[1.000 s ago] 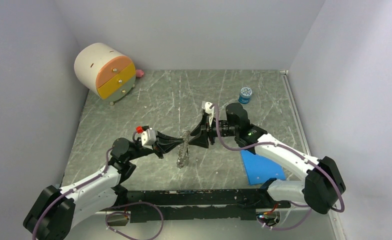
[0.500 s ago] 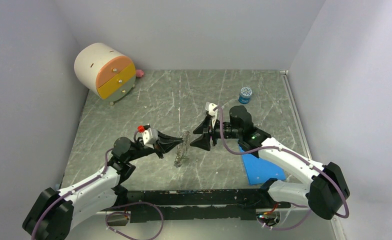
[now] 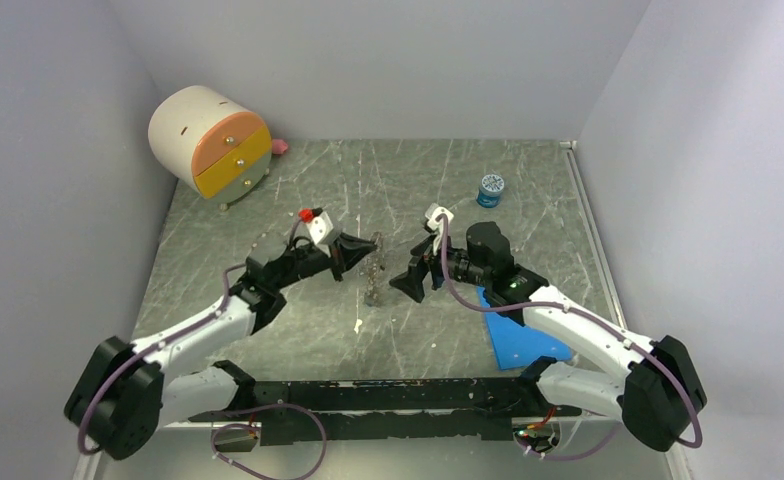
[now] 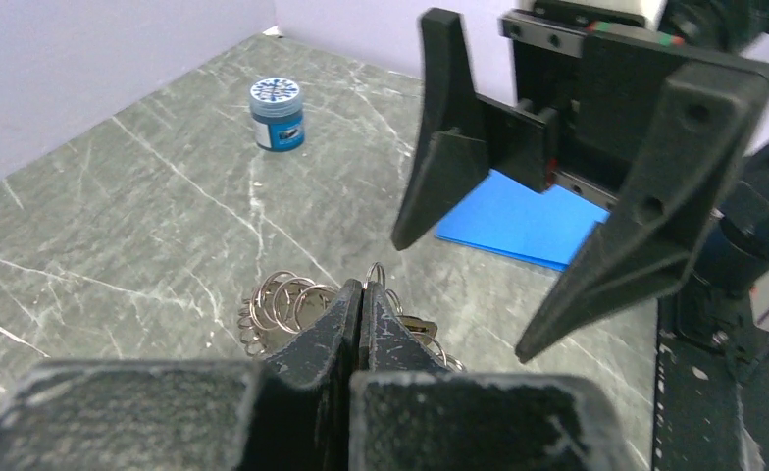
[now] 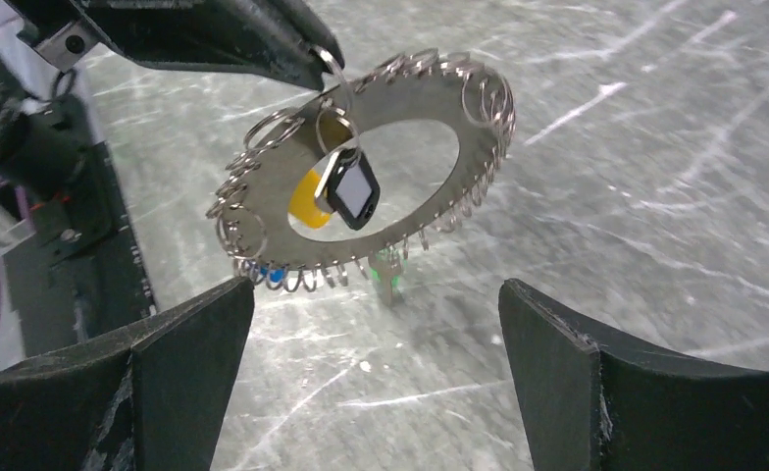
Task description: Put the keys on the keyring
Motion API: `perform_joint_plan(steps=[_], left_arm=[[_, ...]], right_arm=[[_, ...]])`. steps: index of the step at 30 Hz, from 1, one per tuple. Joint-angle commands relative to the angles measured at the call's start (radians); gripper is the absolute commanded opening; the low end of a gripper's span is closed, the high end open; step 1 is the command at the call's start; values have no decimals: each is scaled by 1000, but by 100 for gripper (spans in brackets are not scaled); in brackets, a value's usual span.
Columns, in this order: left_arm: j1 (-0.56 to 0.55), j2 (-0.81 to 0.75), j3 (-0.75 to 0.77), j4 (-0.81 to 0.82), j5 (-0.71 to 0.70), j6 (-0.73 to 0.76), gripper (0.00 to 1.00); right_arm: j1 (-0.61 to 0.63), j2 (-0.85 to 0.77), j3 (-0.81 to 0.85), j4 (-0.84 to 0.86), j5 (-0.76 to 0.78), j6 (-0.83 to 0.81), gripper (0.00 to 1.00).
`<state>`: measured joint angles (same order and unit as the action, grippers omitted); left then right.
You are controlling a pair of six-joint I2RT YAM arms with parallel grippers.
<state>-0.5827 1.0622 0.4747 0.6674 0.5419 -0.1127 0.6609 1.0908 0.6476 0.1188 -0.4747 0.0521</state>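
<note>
The keyring [image 5: 430, 98] is a flat silvery hoop edged with many small wire loops, and it hangs upright over the table [image 3: 268, 200]. My left gripper [image 3: 373, 245] is shut on one small loop at its top edge; in the left wrist view the left gripper [image 4: 361, 287] shows no gap between its jaws. Keys dangle from the keyring: a black-headed one [image 5: 353, 189], a yellow one [image 5: 307, 203], a green one [image 5: 388, 267] and a blue one [image 5: 263, 274]. My right gripper [image 5: 375, 287] faces the hoop, open wide and holding nothing. From above, the right gripper [image 3: 413, 275] sits just right of the keyring [image 3: 372, 278].
A small blue jar [image 3: 490, 189] stands at the back right. A blue sheet [image 3: 523, 335] lies under the right arm. A round drawer cabinet [image 3: 211, 140] and a pink item [image 3: 280, 147] sit at the back left. A pale speck [image 3: 358, 325] lies below the hoop.
The right gripper has opened wide and drawn back a little. The left arm has carried the keyring away from the front edge and slightly right.
</note>
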Motion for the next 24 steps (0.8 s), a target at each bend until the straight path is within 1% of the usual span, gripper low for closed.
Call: perform_joint_plan(steps=[1,3,5,7,9,12,17,21,24], left_arm=[[21,121,132,53,-61,-5,3],[38,182,175,60,-89,-32,3],[63,237,188,110,-111,-83,2],[90,294,172,199,-126,-132,3],[109,333,142,287,-131,-138,2],[111,357,89,343,-204,-137,3],[112,333,-23,363,-290,-127,3],[112,270,-100,324,-351,-113,4],[111,213,-153,273,-382,-104,8]], right_arm=[[-25,-53,-23,27,154,44,99],[-38,-74,-45,34,188,63,99],[-47,-92,-66,43,214,83,99],[-59,-103,-77,42,235,99,99],[-70,-107,-89,43,240,111,99],[-83,-103,-111,61,243,128,99],[-99,-93,-142,97,219,151,99],[-113,-84,-142,104,218,157,99],[-119,-83,-137,104,217,158,99]])
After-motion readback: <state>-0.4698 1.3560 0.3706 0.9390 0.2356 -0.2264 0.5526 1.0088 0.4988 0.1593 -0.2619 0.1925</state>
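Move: My left hand holds the keyring by a small ring: its big hoop hangs about 7 cm below those fingers, 1 cm forward and 1 cm to their right. The bare table it is going to lies about 14 cm ahead of that hand, 3 cm left and some 22 cm down. From my empty right hand the hoop is about 6 cm to the left, 4 cm ahead and roughly level. I carry the hanging keyring with my left hand forward about 10 cm, then bring it left and down, easing back a little. It ends almost 9 cm lower, turned some 25 degrees counter-clockwise and tipped slightly down, fingers still shut. My wide-open right hand draws away from it to the right, somewhat forward and down, turning clockwise. ##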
